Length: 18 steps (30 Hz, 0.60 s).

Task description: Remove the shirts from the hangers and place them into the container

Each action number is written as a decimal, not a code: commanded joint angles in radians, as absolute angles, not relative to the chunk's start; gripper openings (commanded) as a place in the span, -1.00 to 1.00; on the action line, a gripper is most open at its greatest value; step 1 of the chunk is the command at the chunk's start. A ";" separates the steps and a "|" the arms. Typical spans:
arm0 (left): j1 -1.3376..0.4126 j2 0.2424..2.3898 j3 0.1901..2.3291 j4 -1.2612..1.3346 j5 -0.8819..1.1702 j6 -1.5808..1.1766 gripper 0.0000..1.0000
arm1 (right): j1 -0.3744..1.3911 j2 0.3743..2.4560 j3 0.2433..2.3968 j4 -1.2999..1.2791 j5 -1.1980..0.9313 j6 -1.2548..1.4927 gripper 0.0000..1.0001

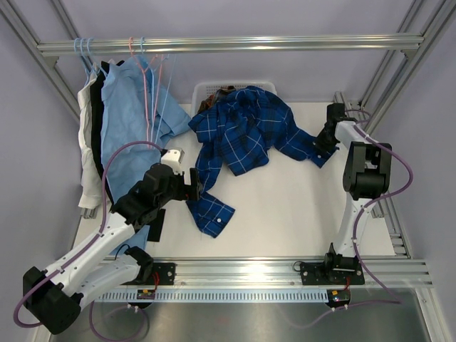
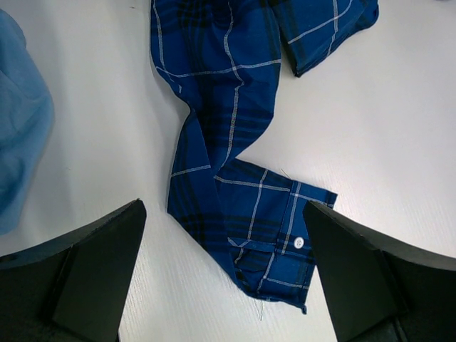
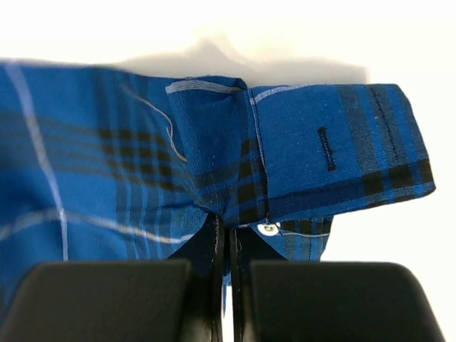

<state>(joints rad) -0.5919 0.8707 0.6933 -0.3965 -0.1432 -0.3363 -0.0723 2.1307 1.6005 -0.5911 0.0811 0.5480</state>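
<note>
A dark blue shirt (image 1: 242, 132) with thin light checks lies spread on the white table, its top draped over the white container (image 1: 206, 89) at the back. My right gripper (image 1: 318, 148) is shut on the shirt's right sleeve cuff (image 3: 335, 153); the jaws (image 3: 226, 229) pinch the cloth beside a white button. My left gripper (image 1: 194, 187) hangs open above the left sleeve cuff (image 2: 274, 246), one finger on each side (image 2: 222, 214) and not touching it. Light blue (image 1: 132, 121), black and white shirts hang on pink and pale blue hangers (image 1: 146, 78) at the left.
The hanging rail (image 1: 228, 45) crosses the back of the frame. A bit of reddish-dark cloth (image 1: 208, 102) shows in the container under the blue shirt. Frame posts stand at both sides. The light blue shirt's hem (image 2: 21, 135) hangs close to my left gripper.
</note>
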 commanded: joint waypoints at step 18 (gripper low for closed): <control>-0.595 0.850 0.693 -0.374 -0.189 -0.330 0.98 | 0.278 2.315 2.308 -0.273 -0.581 0.636 -1.00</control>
<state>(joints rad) -0.5919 0.8715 0.6933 -0.4026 -0.1585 -0.3363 0.2707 2.2501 2.1952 -0.3481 -0.4797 0.5476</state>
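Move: The right fingers are already shut on the end of the blue checked shirt's right sleeve, down at the table. The container's middle is about 37 cm to their left and 15 cm ahead, a few centimetres higher. The shirt's heap lies some 34 cm left and 4 cm ahead; its other cuff lies about 43 cm left and 28 cm back. From the left hand, the container is about 37 cm ahead, 13 cm right and 11 cm lower. Keep the right gripper shut on the sleeve end and sweep it quickly left and up, about 29 cm across and 22 cm higher, reaching 9 cm or so forward as well, to carry the sleeve back over the container. As it goes, swing the fingers from pointing down round to forward-left, some 60 degrees in all. ##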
